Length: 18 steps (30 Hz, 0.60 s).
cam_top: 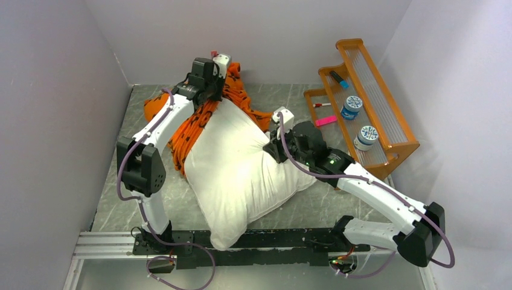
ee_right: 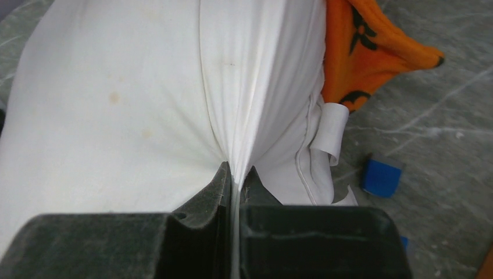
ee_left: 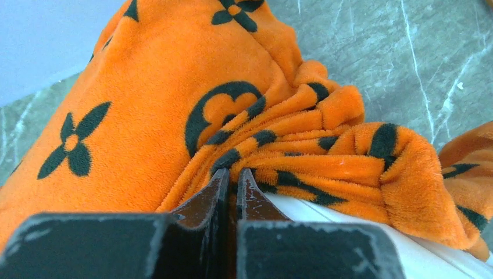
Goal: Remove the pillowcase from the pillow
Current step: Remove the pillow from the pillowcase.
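Note:
The white pillow point(cam_top: 238, 169) lies across the middle of the table, its near corner over the rail. The orange pillowcase point(cam_top: 193, 130) with dark motifs is bunched over the pillow's far left end. My left gripper point(ee_left: 234, 172) is shut on a fold of the pillowcase point(ee_left: 145, 110), right at the edge where white pillow point(ee_left: 372, 224) shows beneath. In the top view the left gripper point(cam_top: 218, 90) sits at the pillow's far end. My right gripper point(ee_right: 235, 171) is shut on a pinch of the pillow's white cloth point(ee_right: 116, 104), at the pillow's right side point(cam_top: 272, 148).
An orange wooden rack point(cam_top: 368, 103) stands at the right with two white jars point(cam_top: 351, 107), markers and a pink item. A blue block point(ee_right: 381, 177) lies on the grey marbled table point(cam_top: 338, 205) beside the pillow. White walls close in on three sides.

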### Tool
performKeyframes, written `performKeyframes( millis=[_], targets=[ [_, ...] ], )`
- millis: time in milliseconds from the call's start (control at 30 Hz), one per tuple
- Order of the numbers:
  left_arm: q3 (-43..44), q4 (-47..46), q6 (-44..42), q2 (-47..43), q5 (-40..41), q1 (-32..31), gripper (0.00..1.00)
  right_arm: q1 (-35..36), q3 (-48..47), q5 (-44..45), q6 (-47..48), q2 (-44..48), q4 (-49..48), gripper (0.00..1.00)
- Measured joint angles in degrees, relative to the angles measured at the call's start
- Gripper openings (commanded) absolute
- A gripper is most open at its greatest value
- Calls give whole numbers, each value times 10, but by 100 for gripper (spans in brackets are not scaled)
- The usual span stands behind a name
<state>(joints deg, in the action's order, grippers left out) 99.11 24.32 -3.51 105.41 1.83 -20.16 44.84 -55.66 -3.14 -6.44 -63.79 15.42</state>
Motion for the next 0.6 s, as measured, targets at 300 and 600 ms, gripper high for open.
performKeyframes(
  millis=[300, 600],
  targets=[
    [2, -14, 43, 16, -15, 2, 14, -8, 11, 72, -11, 17, 20, 0],
    [-116, -125, 74, -47, -72, 33, 40, -14, 18, 87, -26, -17, 3, 6]
  ],
)
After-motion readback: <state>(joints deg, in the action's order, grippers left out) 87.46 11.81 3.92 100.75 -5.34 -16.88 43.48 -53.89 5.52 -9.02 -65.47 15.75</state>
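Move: The pillowcase's gathered rim is already between the left fingertips, at the hand point; the pillowcase's middle lies about 8 cm left, 5 cm back and 8 cm below. The right hand already pinches a fold of the pillow, whose middle is roughly 10 cm to its left, 6 cm back and 8 cm below. From the right hand, the blue block sits some 11 cm right, 1 cm back and 20 cm below. Rolling left side down by some 10 degrees, the left hand sinks about 1.5 cm, then starts back up as its shut fingers part to roughly a third open around the bunched rim. The right hand keeps its pinch on the pillow and drifts right, down and forward, about 2.5 cm each way, turning clockwise some 10 degrees. ##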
